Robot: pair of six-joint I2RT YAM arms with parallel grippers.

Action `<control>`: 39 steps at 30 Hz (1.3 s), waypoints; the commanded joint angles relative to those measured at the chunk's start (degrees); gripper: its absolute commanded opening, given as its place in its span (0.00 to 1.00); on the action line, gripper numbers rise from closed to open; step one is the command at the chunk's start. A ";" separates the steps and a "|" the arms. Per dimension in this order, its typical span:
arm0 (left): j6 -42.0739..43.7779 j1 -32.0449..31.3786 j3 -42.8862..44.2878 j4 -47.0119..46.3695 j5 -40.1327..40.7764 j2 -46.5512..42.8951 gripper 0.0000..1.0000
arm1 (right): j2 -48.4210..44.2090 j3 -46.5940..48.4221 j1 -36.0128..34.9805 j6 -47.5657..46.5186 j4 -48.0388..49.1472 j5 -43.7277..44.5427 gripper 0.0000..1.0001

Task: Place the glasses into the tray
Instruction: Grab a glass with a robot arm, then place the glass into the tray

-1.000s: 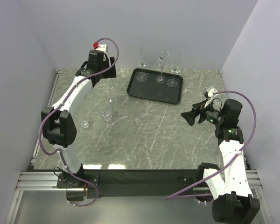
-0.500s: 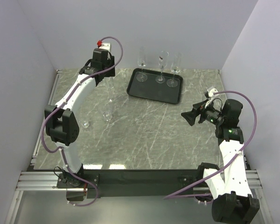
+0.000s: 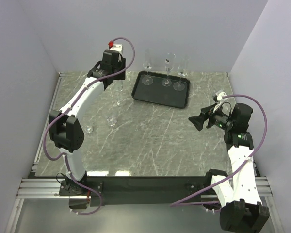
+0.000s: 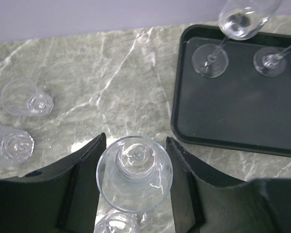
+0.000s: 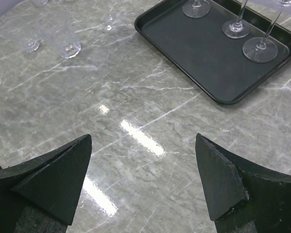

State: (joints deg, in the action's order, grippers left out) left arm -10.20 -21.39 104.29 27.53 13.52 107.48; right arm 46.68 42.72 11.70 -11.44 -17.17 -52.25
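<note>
My left gripper (image 3: 118, 81) (image 4: 135, 141) is shut on a clear glass (image 4: 134, 172) (image 3: 119, 94), just left of the black tray (image 3: 158, 96) (image 4: 233, 114). From the wrist view I look straight down into the glass, with both pads against its rim. Three tall flutes (image 3: 168, 64) stand along the tray's far side. Two small tumblers (image 3: 88, 129) stand on the marble to the left. My right gripper (image 3: 193, 121) (image 5: 143, 145) hovers open over the table right of centre, nothing between its fingers.
Two short tumblers (image 4: 26, 97) (image 4: 12, 143) sit left of the held glass, and another glass rim (image 4: 116, 224) shows just below it. White walls close in the table at the back and sides. The tray's near half (image 5: 203, 53) holds nothing.
The left gripper closed on the glass and has moved right toward the tray with it. The right arm has not moved.
</note>
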 commanded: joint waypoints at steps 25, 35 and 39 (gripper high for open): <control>-0.52 -6.83 19.28 -4.85 0.54 5.45 0.20 | -0.53 0.08 1.13 -0.42 0.91 -1.89 0.93; -2.11 -7.79 20.07 -9.16 -0.95 9.76 0.20 | -0.18 0.08 1.39 -0.34 0.91 -2.33 0.93; -1.93 -8.23 20.34 -10.39 -0.78 11.87 0.20 | -0.18 0.08 1.48 -0.34 1.00 -2.33 0.93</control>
State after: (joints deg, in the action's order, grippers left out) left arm -11.53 -28.80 120.88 23.49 13.28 119.35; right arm 46.68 42.72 12.69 -11.46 -17.19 -53.47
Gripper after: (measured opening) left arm 0.545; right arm 0.933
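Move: The left hand already holds an upright stemmed glass; the tray it goes to has its middle about 23 cm to the right, 8 cm ahead and 14 cm below, its left rim only some 8 cm to the right. The nearest glass on the tray stands about 15 cm right and 15 cm ahead; a short glass stands about 10 cm back and 3 cm left. From the right hand, the tray lies about 32 cm ahead, 13 cm left and 14 cm below. Keep the left gripper's hold on the glass and carry it about 10 cm to the right in an arc over the tray's left rim: first up some 10 cm, tilting the fingers slightly upward, then down about 7 cm while easing 3 cm forward. Let the hand turn slightly clockwise on the way. ##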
